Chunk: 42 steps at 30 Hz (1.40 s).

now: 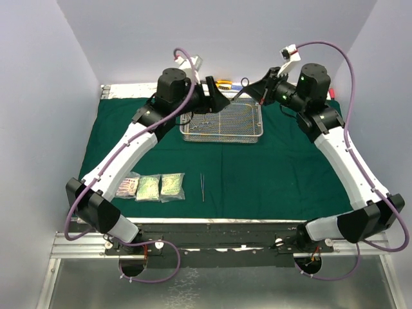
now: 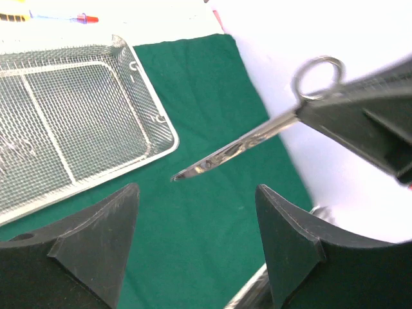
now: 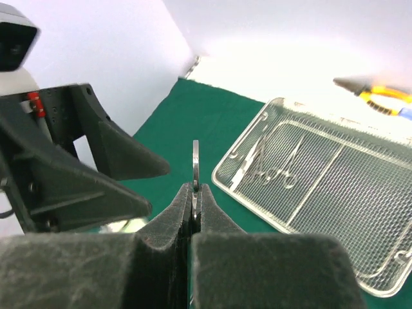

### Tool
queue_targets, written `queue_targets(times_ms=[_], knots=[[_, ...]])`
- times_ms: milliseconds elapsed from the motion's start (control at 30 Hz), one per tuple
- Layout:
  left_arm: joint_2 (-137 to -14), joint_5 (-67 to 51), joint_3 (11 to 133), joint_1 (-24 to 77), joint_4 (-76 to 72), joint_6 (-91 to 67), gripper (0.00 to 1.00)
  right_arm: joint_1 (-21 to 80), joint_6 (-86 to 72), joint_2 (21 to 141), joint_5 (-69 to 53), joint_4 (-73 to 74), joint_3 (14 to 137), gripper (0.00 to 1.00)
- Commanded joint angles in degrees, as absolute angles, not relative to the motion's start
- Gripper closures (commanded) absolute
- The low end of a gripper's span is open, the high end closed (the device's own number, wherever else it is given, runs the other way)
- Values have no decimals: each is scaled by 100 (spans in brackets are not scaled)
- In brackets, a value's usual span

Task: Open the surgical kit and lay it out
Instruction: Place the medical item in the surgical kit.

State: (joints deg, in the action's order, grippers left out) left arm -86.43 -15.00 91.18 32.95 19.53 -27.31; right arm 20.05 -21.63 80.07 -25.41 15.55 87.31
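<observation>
The dark green cloth (image 1: 277, 167) lies spread over the table. At its back stands the steel wire-mesh tray (image 1: 222, 137), with clamps (image 3: 277, 168) lying in it. My right gripper (image 3: 195, 192) is shut on steel scissors (image 2: 251, 138), held in the air beside the tray, one finger ring (image 3: 196, 158) sticking out past the fingertips. My left gripper (image 2: 196, 238) is open just in front of the scissors' tip, nothing between its fingers. Three clear packets (image 1: 149, 188) and slim forceps (image 1: 202, 187) lie on the cloth near the front.
A yellow-handled tool (image 3: 380, 96) and a pen (image 2: 61, 17) lie on the white surface behind the tray. White walls close in the back and both sides. Both arms meet above the tray's back edge (image 1: 222, 103).
</observation>
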Motion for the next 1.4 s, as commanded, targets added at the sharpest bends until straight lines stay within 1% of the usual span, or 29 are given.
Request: queue_targets(times_ms=[0,67,200,367,533,633,867,1067,1133,1367], knots=[[-8541,-1450,8911,2891,2187,-5565,26,2030,-1439,7692,-2080,191,8263,100],[-8571,-1675,8891,2682,2176,-6256,26,2038,-1209,7554,-2078,-169,8061,99],[-8617,-1778,9039,2646,2163,-7383,26,2110,-777,7328,-2035,-688,7701,99],[-8696,-2433,8520,2646,1551,-9384,28,2444,-80,7314,-1687,-1010,7544,99],[-8475,-2094,8021,2654,1009,-10635,30,2619,98,7312,-1744,-1275,7463,99],[-8404,-1890,7972,2654,828,-11084,31,2661,93,7225,-1894,-1500,7267,99],[-8343,-1675,7972,2654,757,-11427,30,2796,274,7293,-2012,-1406,7222,99],[-8445,-1829,7964,2655,657,-11576,31,3099,523,7414,-1942,-1319,7314,99],[-8483,-1901,7975,2655,600,-11590,34,3237,614,7448,-1873,-1292,7325,99],[-8332,-1912,7588,2655,331,-11795,59,3384,666,7503,-1752,-1367,7293,99]])
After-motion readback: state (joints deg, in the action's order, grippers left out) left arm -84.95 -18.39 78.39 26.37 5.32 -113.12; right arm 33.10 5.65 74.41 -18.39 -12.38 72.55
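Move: The slim ring-handled medical item, still held near its ring in the shut right fingers, lies about 5 cm to the right of the open left hand, 1 cm ahead and roughly level with it. From the right hand, those left fingers are some 7 cm to the left, about level in reach and 2 cm lower. The wire kit tray's middle is roughly 14 cm ahead of the left hand, 1 cm right and 33 cm below; the tweezers lie 13 cm back, 6 cm left and 35 cm below it. Rolling nearly 90 degrees, its left side dropping, the left hand edges about 3 cm forward and slightly left, its open fingers coming around the item's blade and starting to close at the end. The right hand keeps its grip near the ring, rises first, then carries the item some 5 cm left and a little back towards the left hand, fingertips tilting up about 35 degrees. ##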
